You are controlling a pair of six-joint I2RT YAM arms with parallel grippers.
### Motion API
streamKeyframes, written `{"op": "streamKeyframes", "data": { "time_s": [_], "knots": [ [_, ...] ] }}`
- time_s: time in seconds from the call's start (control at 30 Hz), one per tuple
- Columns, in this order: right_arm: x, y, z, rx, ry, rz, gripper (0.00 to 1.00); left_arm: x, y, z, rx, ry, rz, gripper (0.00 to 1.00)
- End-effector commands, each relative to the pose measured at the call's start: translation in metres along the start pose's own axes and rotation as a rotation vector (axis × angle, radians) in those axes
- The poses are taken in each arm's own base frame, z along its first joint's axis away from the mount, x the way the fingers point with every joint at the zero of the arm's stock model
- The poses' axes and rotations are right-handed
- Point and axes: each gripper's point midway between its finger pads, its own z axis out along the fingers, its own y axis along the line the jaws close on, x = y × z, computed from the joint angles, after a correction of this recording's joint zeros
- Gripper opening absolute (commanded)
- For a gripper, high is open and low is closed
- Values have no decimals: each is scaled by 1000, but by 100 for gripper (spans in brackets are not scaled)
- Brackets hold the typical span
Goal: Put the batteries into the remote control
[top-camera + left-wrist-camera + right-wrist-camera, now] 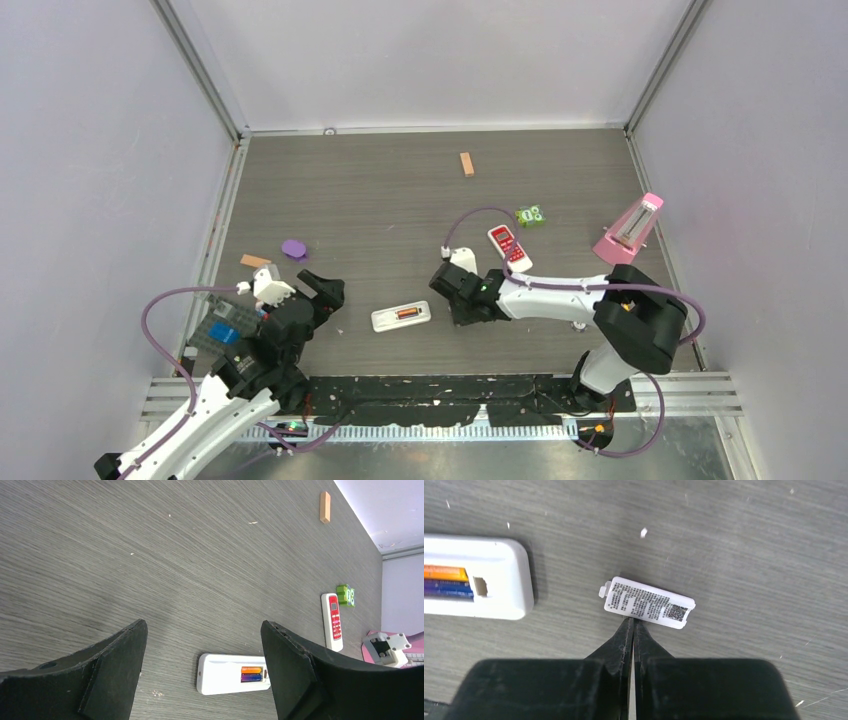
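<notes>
The white remote control (401, 317) lies back-up at the table's middle front, its compartment uncovered. In the compartment, side by side, are the batteries: an orange cell (251, 670) and a dark blue-purple cell (251, 678), also seen in the right wrist view (444, 573). A small white labelled battery cover (649, 602) lies flat on the table just right of the remote (474, 580). My right gripper (632, 621) is shut, its tips touching the cover's near edge; whether it pinches the cover I cannot tell. My left gripper (202, 627) stands open and empty, left of the remote (230, 674).
A shorter red-faced remote (509, 247) and a green toy (530, 216) lie behind the right arm. A tan wooden block (466, 164) sits far back, and a pink metronome (630, 230) at the right. A purple disc (293, 248) and grey-blue brick pieces (225, 325) are at the left.
</notes>
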Motion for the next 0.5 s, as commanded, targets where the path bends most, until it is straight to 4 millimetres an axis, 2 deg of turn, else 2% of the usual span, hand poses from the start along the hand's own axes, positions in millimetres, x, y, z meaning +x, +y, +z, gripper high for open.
{"op": "streamKeyframes", "data": {
  "time_s": [0.0, 0.13, 0.23, 0.37, 0.47],
  "knots": [
    [2, -28, 14, 140, 18, -69, 7, -9, -5, 1, 7, -38, -17, 85],
    [-8, -17, 5, 77, -12, -90, 14, -9, -4, 1, 5, -39, -16, 85],
    [-15, -5, -9, -23, -40, -136, 26, -10, -5, 0, 9, -42, -16, 86],
    [-34, 7, -33, -123, -104, -293, 33, -12, -4, 0, 10, -50, -12, 87],
    [-42, 4, -40, -100, -81, -427, 39, -16, -7, -2, 20, -61, -6, 89]
  ]
}}
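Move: The battery cover lies flat on the table right at the right hand's shut fingertips, its middle about 2 cm ahead, roughly 1 cm to the right and 1 cm below. The white remote, batteries in its open bay, is some 13 cm to that hand's left and about level with it; the red-buttoned remote is about 15 cm ahead and 11 cm right. From the left hand the cover is roughly 27 cm to the right, level fore and aft, and 12 cm down. The right hand first slides on forward about 1 cm, its nearly shut fingertips still against the near edge of the battery cover and pushing it along the table. Then it stops, eases back slightly and comes free of the cover, opening the fingers to about a third while it lifts some 2.5 cm above the cover and turns about 15 degrees counter-clockwise. ##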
